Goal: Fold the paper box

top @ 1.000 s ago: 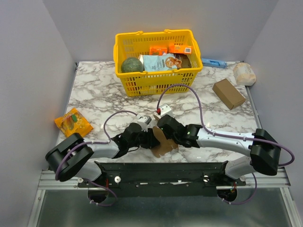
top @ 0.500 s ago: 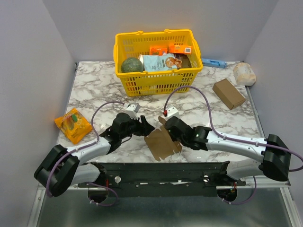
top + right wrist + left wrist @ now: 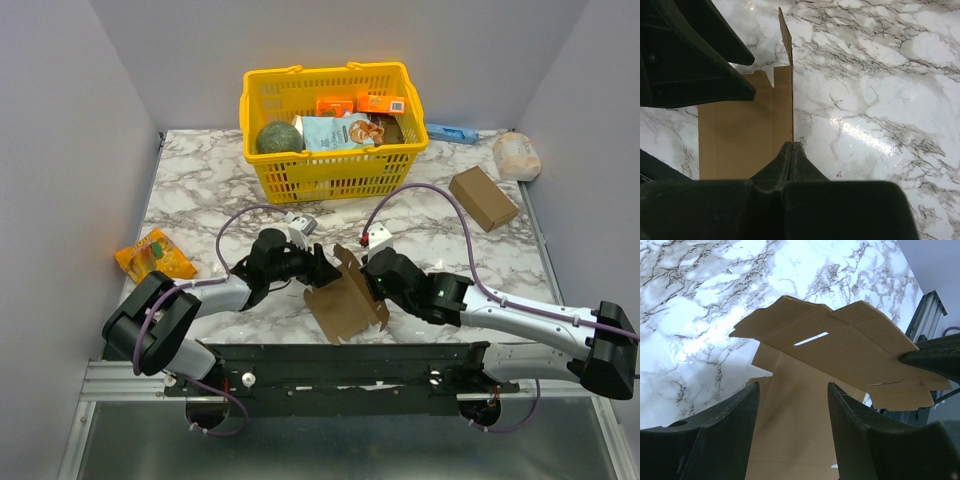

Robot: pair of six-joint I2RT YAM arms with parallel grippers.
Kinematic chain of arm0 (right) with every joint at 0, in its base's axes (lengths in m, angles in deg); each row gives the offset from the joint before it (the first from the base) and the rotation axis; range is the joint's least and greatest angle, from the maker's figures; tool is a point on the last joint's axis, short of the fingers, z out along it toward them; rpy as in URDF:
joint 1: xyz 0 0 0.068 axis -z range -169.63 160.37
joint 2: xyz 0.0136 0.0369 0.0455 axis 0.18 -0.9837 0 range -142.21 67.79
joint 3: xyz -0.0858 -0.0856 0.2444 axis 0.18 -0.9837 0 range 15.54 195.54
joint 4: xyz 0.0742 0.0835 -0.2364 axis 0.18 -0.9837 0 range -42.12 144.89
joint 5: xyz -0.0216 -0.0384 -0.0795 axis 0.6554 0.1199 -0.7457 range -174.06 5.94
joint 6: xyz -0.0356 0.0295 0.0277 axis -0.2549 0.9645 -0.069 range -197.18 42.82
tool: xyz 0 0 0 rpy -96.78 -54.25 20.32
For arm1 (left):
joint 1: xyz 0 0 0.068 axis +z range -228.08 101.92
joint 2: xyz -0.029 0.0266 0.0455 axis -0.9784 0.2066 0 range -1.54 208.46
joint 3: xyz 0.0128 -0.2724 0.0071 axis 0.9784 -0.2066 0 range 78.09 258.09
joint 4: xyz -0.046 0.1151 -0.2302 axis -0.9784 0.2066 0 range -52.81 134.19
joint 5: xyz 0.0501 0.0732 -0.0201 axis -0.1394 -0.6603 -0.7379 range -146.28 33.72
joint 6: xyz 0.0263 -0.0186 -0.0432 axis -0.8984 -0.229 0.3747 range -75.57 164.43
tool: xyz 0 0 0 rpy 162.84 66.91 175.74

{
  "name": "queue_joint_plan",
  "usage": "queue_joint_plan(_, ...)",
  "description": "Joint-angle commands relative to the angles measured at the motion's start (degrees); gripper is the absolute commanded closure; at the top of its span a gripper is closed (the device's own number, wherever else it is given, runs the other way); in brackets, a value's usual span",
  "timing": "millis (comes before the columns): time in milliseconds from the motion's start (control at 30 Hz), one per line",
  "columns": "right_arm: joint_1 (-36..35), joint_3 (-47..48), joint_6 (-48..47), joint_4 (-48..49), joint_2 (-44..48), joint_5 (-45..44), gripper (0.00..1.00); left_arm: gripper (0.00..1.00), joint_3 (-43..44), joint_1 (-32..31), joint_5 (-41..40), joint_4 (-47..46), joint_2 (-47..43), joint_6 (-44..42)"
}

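Note:
The paper box (image 3: 347, 302) is a thin brown cardboard piece, partly unfolded, held up over the marble near the front edge with one flap standing upright. My right gripper (image 3: 378, 287) is shut on that upright flap; in the right wrist view the gripper (image 3: 792, 145) pinches the flap's thin edge while the flat panel (image 3: 740, 137) lies to its left. My left gripper (image 3: 320, 270) is open at the box's left side. In the left wrist view its fingers (image 3: 725, 420) are spread, and the box's slotted panel (image 3: 840, 340) fills the space ahead of them.
A yellow basket (image 3: 335, 172) full of groceries stands at the back centre. A blocky brown carton (image 3: 483, 197), a white wrapped item (image 3: 516, 155) and a blue item (image 3: 452, 133) lie at the back right. An orange snack packet (image 3: 153, 257) lies at the left.
My left gripper let go, opened, pulled away left, then came back to the box's left side. My right arm carried the box rightward, and the box spread out more.

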Motion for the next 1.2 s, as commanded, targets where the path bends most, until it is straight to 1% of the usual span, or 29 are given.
queue_joint_plan(0,-0.06,-0.78,-0.18,0.89,0.55,1.21,1.0,0.35,1.73,-0.48,-0.69,-0.15,2.15,-3.14)
queue_joint_plan(167,-0.06,-0.7,-0.09,1.42,0.55,1.82,1.0,0.36,3.05,-2.94,-3.95,1.09,3.65,-5.51)
queue_joint_plan(267,-0.06,-0.7,0.0,1.59,0.37,1.91,0.99,0.36,3.41,-3.56,-4.92,-0.05,5.05,-5.69)
queue_joint_plan(500,0.03,-0.7,0.09,1.77,0.28,2.26,1.0,0.38,3.76,-4.52,-9.75,1.26,6.38,-6.91)
queue_joint_plan(600,-0.06,-0.61,0.0,1.68,0.02,2.35,1.0,0.35,3.76,-5.14,-11.95,1.97,6.2,-7.62)
queue_joint_plan(767,-0.06,-0.34,0.08,1.77,-0.59,2.7,1.0,0.37,4.46,-5.41,-11.34,1.0,7.43,-7.36)
queue_joint_plan(900,0.03,-0.34,0.08,1.77,-0.77,2.53,1.0,0.54,4.99,-5.76,-10.2,0.3,8.48,-7.1)
queue_joint_plan(967,0.03,-0.52,0.17,1.77,-0.95,2.53,0.99,0.58,4.9,-6.02,-10.11,-0.05,8.22,-6.92)
queue_joint_plan(1000,-0.05,-0.52,0.17,1.77,-1.12,2.44,1.0,0.63,4.99,-6.2,-10.11,-0.31,8.05,-7.01)
queue_joint_plan(1067,-0.06,-0.43,0.17,1.77,-1.39,2.35,0.99,0.66,5.25,-6.63,-10.02,-0.06,7.78,-7.01)
queue_joint_plan(1100,-0.06,-0.43,0.17,1.77,-1.65,2.27,1.0,0.7,5.34,-7.07,-9.93,0.12,7.78,-7.27)
queue_joint_plan(1167,-0.05,-0.35,0.17,1.68,-1.83,2.0,1.0,0.73,5.43,-7.43,-9.85,0.39,7.78,-7.27)
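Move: My left hand, half open, is aimed at the small corner tab at the box's far end, about 1 cm ahead, 3 cm right and 4 cm below it. The raised side flap's middle lies some 8 cm right and 4 cm back of this hand; the flat base panel is about 8 cm back and 3 cm right, below. My right hand already pinches that flap's top edge; the tab lies roughly 5 cm ahead, 6 cm left and 4 cm below this hand. I sink my left hand about 4 cm to the corner tab, easing some 2 cm right towards the raised flap and rolling about 10 degrees so the hand's left side lifts. Only when it is low do the fingers draw in from well open to about a third, straddling the cardboard at the tab. My right hand stays shut on the raised flap and holds it up almost still. ##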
